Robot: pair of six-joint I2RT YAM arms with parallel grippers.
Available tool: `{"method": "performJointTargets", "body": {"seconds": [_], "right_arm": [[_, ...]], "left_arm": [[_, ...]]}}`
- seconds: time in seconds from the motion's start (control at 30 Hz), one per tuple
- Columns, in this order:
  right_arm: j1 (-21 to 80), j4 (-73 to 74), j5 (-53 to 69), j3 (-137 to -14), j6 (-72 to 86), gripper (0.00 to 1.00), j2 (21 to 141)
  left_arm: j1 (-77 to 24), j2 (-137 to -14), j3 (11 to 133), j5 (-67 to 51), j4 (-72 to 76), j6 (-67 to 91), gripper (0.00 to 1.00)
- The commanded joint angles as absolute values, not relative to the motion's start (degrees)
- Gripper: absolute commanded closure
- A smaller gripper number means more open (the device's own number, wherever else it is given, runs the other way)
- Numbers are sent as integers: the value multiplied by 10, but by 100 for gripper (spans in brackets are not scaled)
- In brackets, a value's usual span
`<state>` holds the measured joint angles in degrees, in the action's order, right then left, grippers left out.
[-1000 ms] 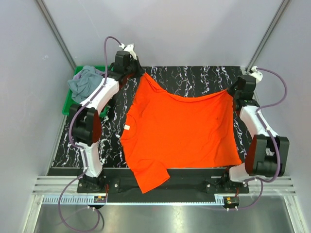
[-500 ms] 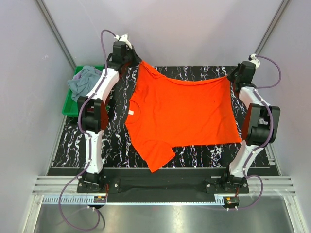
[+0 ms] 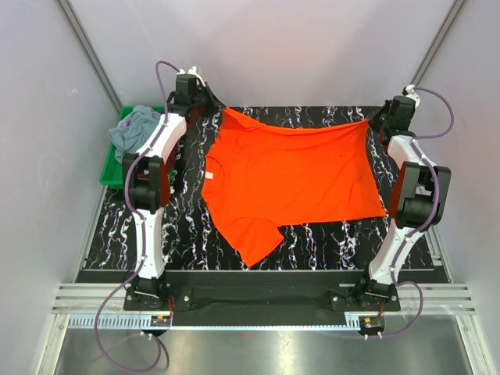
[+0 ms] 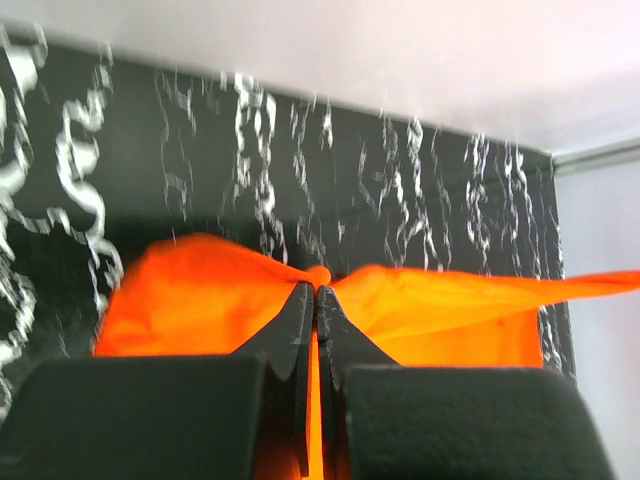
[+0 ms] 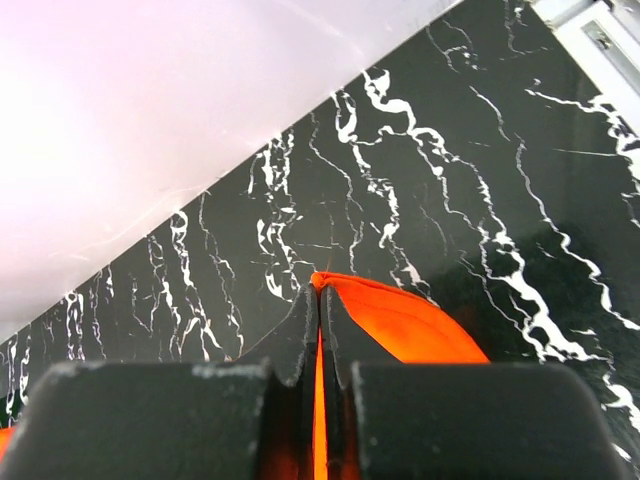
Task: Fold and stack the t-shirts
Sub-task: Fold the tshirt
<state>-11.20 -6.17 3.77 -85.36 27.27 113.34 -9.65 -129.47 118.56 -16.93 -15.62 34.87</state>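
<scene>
A bright orange-red t-shirt [image 3: 289,176] lies spread across the black marbled table [image 3: 320,242], its collar and white neck label [image 3: 208,178] to the left and one sleeve [image 3: 254,242] pointing toward the near edge. My left gripper [image 3: 221,111] is shut on the shirt's far left corner; the left wrist view shows orange cloth [image 4: 450,300] pinched at the fingertips [image 4: 316,290]. My right gripper [image 3: 369,123] is shut on the far right corner, where a fold of orange cloth [image 5: 400,320] comes out of the tips [image 5: 318,288]. The far edge sags slightly between the two grips.
A green plastic bin [image 3: 109,170] stands on the table's left side with a grey-blue shirt [image 3: 134,131] bundled in it. Pale walls enclose the back and both sides. Both arms reach to the table's far edge.
Both arms have stretched toward the back, dragging the orange shirt away from the near edge. Its sleeve, which hung over the front rail, now lies on the table.
</scene>
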Motion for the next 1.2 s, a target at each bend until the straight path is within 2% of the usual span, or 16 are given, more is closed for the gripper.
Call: {"method": "performJointTargets", "body": {"seconds": [0.0, 0.27, 0.57, 0.93, 1.17], "right_arm": [[-123, -25, 41, -894, 272, 100, 1128], [-131, 61, 37, -898, 255, 100, 1103], [-134, 88, 61, -871, 270, 100, 1093], [-136, 128, 34, -834, 265, 100, 1074], [-140, 166, 11, -823, 271, 100, 1075]], "left_arm": [[-92, -1232, 1160, -210, -162, 387, 100], [-80, -1180, 1089, -215, -211, 411, 100], [-78, -1093, 970, -212, -210, 441, 100], [-76, -1005, 797, -211, -185, 482, 100], [-76, -967, 740, -211, -182, 482, 100]]}}
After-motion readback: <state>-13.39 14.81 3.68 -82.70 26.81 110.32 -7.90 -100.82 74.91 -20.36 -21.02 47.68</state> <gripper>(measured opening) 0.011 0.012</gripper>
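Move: Each hand already pinches a far corner of the orange shirt. The left's goal, the near sleeve, lies about 46 cm back, 9 cm right and 18 cm below it; the white neck label is some 19 cm back and 6 cm left, equally low, and the green bin 8 cm back, 30 cm left and 13 cm below. From the right hand, the near hem corner is roughly 34 cm back, 6 cm right and 16 cm below. Both grippers, still shut on the shirt's far corners, bring them back over the cloth towards its near side. The left leads, going back about 18 cm and dipping, lifting, then sinking again; the right comes back and down more slowly, about 7 cm. Both tip steeper downward, the left by some 25 degrees. ##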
